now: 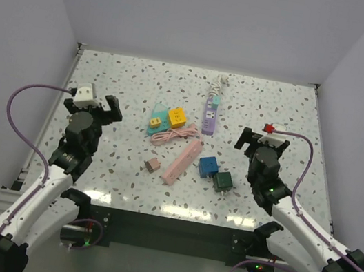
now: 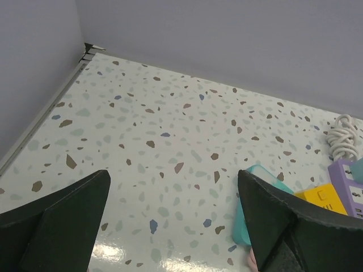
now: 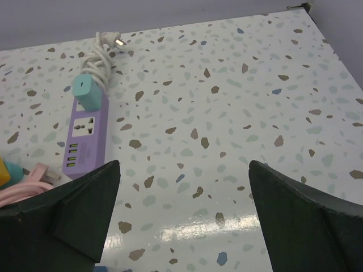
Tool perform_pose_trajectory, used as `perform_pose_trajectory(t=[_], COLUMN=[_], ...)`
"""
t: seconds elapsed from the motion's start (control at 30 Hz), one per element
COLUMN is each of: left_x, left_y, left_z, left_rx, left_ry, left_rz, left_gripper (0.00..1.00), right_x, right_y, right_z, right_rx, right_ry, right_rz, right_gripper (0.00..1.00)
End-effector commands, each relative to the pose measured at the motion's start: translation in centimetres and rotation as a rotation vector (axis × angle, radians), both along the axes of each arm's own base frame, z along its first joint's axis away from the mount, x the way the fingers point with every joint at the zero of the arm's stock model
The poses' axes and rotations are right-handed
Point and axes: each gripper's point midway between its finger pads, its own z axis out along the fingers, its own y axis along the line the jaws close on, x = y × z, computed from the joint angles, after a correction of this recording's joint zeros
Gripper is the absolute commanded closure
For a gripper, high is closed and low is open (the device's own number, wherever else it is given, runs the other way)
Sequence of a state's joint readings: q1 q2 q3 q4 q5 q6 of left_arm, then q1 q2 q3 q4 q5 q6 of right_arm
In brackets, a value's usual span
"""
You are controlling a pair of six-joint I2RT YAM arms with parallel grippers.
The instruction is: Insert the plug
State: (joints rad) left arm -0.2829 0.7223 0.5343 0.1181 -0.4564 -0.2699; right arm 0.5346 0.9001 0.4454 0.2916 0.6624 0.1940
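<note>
A purple power strip [image 1: 211, 111] with a teal plug in its far end and a coiled white cord lies at the table's middle back; it also shows in the right wrist view [image 3: 86, 136]. A pink power strip [image 1: 183, 161] with a pink cord lies in the middle. Teal [image 1: 155, 120], yellow [image 1: 177, 116], blue [image 1: 207, 166], dark green [image 1: 223, 180] and small pink [image 1: 153, 165] adapters lie around it. My left gripper [image 1: 107, 104] is open and empty at the left. My right gripper [image 1: 260, 136] is open and empty at the right.
White walls close the table on three sides. In the left wrist view the teal adapter [image 2: 258, 187] and yellow adapter [image 2: 323, 198] sit beside my right finger. Bare speckled table lies under both grippers.
</note>
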Motion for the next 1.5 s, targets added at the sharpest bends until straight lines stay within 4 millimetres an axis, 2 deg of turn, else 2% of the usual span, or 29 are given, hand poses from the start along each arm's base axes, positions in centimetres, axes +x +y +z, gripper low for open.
perform_pose_trajectory(t=[0.0, 0.07, 0.1, 0.13, 0.2, 0.23, 0.33, 0.37, 0.4, 0.47, 0.5, 0.57, 0.6, 0.63, 0.73, 0.77, 0.8, 0.87, 0.9, 0.97, 1.0, 1.07, 1.2, 1.47], left_x=[0.2, 0.4, 0.6, 0.4, 0.1, -0.5, -1.4, -2.3, -2.4, -3.0, -4.2, -5.5, -5.6, -6.2, -6.7, -6.7, -6.7, -6.6, -6.5, -6.3, -6.2, -6.2, -6.3, -6.5], left_y=[-0.8, -2.9, -4.2, -6.5, -9.8, -12.0, -16.8, -19.4, -21.0, -23.8, -26.3, -29.1, -30.1, -31.0, -33.0, -33.7, -34.1, -35.2, -35.6, -36.3, -36.5, -37.0, -37.8, -38.5], left_z=[0.8, 0.2, 0.6, 0.6, 0.2, 0.1, -1.1, -0.9, -2.2, -2.3, -3.6, -3.5, -5.1, -5.4, -6.7, -6.6, -7.8, -8.0, -9.3, -9.7, -10.8, -11.3, -13.5, -15.9], left_rx=[-0.023, -0.036, -0.045, -0.043, -0.036, -0.019, 0.046, 0.067, 0.099, 0.181, 0.212, 0.273, 0.288, 0.288, 0.288, 0.291, 0.304, 0.324, 0.336, 0.353, 0.360, 0.368, 0.388, 0.411], left_ry=[-0.047, -0.049, -0.081, -0.094, -0.137, -0.153, -0.151, -0.159, -0.128, -0.146, -0.128, -0.168, -0.138, -0.146, -0.138, -0.149, -0.122, -0.128, -0.097, -0.099, -0.075, -0.068, -0.020, 0.033], left_rz=[-0.035, -0.143, -0.203, -0.327, -0.484, -0.605, -0.780, -0.856, -0.897, -0.971, -1.046, -1.131, -1.164, -1.217, -1.292, -1.303, -1.317, -1.343, -1.355, -1.367, -1.373, -1.384, -1.410, -1.438], left_gripper=[0.00, 0.00, 0.00, 0.00, 0.00, 0.00, 0.00, 0.00, 0.00, 0.00, 0.00, 0.00, 0.00, 0.00, 0.00, 0.00, 0.00, 0.00, 0.00, 0.00, 0.00, 0.00, 0.00, 0.00], right_x=[0.2, 0.3, 0.3, 0.3, 0.4, 0.4, 0.5, 0.5, 0.5, 0.4, 0.4, 0.2, 0.2, 0.1, -0.2, -0.3, -0.4, -0.5, -0.5, -0.6, -0.6, -0.6, -0.5, -0.6], right_y=[0.3, 0.6, 0.7, 0.8, 1.0, 1.1, 1.7, 1.9, 2.1, 2.9, 3.3, 4.2, 4.6, 4.7, 5.2, 5.3, 5.4, 5.4, 5.5, 5.6, 5.6, 5.6, 5.8, 5.9], right_z=[2.4, 2.3, 2.4, 2.4, 2.2, 2.1, 2.3, 2.4, 2.4, 2.5, 2.7, 2.8, 2.9, 3.0, 2.9, 3.1, 3.1, 3.1, 3.2, 3.2, 3.1, 3.0, 2.9, 3.0], right_rx=[0.049, 0.046, 0.049, 0.049, 0.048, 0.045, 0.047, 0.047, 0.049, 0.055, 0.062, 0.074, 0.086, 0.090, 0.100, 0.104, 0.107, 0.109, 0.112, 0.110, 0.109, 0.107, 0.107, 0.111], right_ry=[-0.046, -0.037, -0.038, -0.036, -0.026, -0.019, -0.013, -0.012, -0.011, -0.005, -0.004, 0.010, 0.014, 0.019, 0.047, 0.045, 0.046, 0.044, 0.041, 0.044, 0.045, 0.046, 0.047, 0.044], right_rz=[0.004, 0.017, 0.022, 0.026, 0.036, 0.042, 0.072, 0.083, 0.094, 0.140, 0.161, 0.214, 0.230, 0.237, 0.266, 0.271, 0.279, 0.284, 0.290, 0.296, 0.298, 0.300, 0.306, 0.309], right_gripper=[0.01, 0.01, 0.01, 0.01, 0.01, 0.01, 0.01, 0.01, 0.01, 0.01, 0.01, 0.01, 0.01, 0.01, 0.01, 0.01, 0.01, 0.01, 0.01, 0.01, 0.01, 0.01, 0.01, 0.01])
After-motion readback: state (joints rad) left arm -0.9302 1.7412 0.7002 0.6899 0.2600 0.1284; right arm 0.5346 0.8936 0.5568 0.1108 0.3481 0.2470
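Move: The blue adapter lies far off to my left hand's right, about 40 cm, some 6 cm back and 21 cm below. The green adapter sits about 6 cm to the right of it and 5 cm nearer me; the pink power strip is about 10 cm to its left, level with it. The small pink cube stands about 20 cm to its left and 2 cm nearer. From my right hand the blue adapter is roughly 13 cm left, 7 cm back and 16 cm down. I swing my left hand about 37 cm to the right, over the pink power strip towards the blue adapter, sinking some 17 cm and drawing back a little early on. The wrist turns clockwise about 80 degrees and tips, so the wide-open fingers point right and down at the adapter, slowing as they near it. My right hand shifts 5 to 6 cm left, turning slightly counter-clockwise, still open. ##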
